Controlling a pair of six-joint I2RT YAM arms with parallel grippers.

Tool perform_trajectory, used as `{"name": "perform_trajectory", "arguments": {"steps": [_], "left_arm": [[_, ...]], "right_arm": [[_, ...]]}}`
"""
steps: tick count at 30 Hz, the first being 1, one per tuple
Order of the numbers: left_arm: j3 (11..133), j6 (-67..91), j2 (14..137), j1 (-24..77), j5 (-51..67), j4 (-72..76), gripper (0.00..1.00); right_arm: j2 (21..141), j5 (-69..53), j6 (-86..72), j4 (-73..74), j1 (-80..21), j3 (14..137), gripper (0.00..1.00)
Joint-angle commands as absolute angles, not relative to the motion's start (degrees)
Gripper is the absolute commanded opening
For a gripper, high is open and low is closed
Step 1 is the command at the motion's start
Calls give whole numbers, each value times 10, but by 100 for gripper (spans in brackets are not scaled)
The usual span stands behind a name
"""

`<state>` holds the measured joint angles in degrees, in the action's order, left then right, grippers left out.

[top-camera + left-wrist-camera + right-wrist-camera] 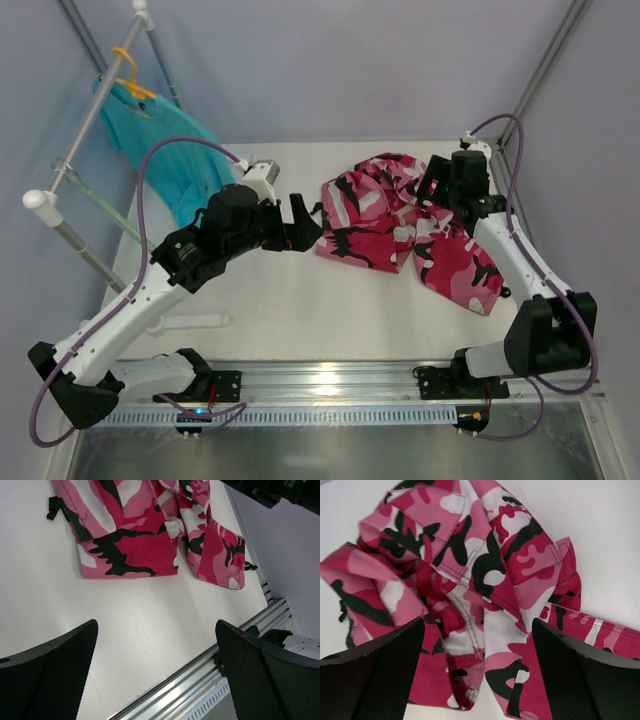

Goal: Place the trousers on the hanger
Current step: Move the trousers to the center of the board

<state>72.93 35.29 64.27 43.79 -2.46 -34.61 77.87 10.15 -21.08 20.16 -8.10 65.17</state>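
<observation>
The pink camouflage trousers point(400, 215) lie crumpled on the white table, right of centre. My right gripper point(435, 190) hovers over their far right part. In the right wrist view it point(479, 630) is open, with folds of the trousers point(470, 555) below and between its fingers, nothing pinched. My left gripper point(305, 228) is just left of the trousers, open over bare table point(156, 630), with the trousers point(130, 545) ahead of it. A thin pale green hanger point(100, 203) shows faintly at the rack on the left.
A white tube rack point(90, 110) stands at the far left, carrying an orange hanger point(130, 75) with a teal garment point(160, 140). An aluminium rail point(330, 385) runs along the near edge, also in the left wrist view point(200, 680). Walls close the back and sides.
</observation>
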Motion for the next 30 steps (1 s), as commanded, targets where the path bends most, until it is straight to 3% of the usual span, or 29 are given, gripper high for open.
{"name": "perform_trajectory", "arguments": {"steps": [1,11,13,14,17,18,20,30], "left_arm": [[710,347,631,437,-14,-339,100],[650,346,585,437,-21,-332,100],[650,345,584,437,-16,-332,100],[651,345,582,437,-13,-336,100],[649,340,574,437,-24,-343,100],[646,339,570,437,-27,-341,100],[640,338,560,437,-35,-340,100],[663,316,573,437,-77,-345,100]], "right_arm": [[837,68,-185,173,-62,693,89],[1026,40,-86,238,-50,800,77],[1044,39,-88,241,-49,798,68],[1047,34,-91,240,-49,797,63],[1043,16,-105,241,-51,787,34],[1036,4,-117,252,-51,788,19],[1022,-32,-123,260,-54,788,4],[812,-129,-203,235,-163,636,4]]}}
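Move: The bunched upper right part of the trousers lies about 5 cm ahead of the right hand, not to either side, and some 13 cm below it. From this hand, the right leg's hem is about 18 cm back and 10 cm to the right, the left leg's hem about 12 cm back and 16 cm to the left, both on the board. From the left hand, that upper right part is roughly 22 cm ahead, 29 cm to the right and 23 cm below. The right hand dives about 12 cm down and 6 cm forward to the upper right part of the trousers, tipping some 20 degrees further down, and shuts its almost fully open fingers at the bottom, then turns back, rising about 6 cm while sweeping 8 cm left and 6 cm towards its base, turning counter-clockwise, with the fingers kept shut and no cloth to be made out between them. The left hand, still wide open and empty, sinks about 3 cm and eases as far to the left, away from the trousers. ##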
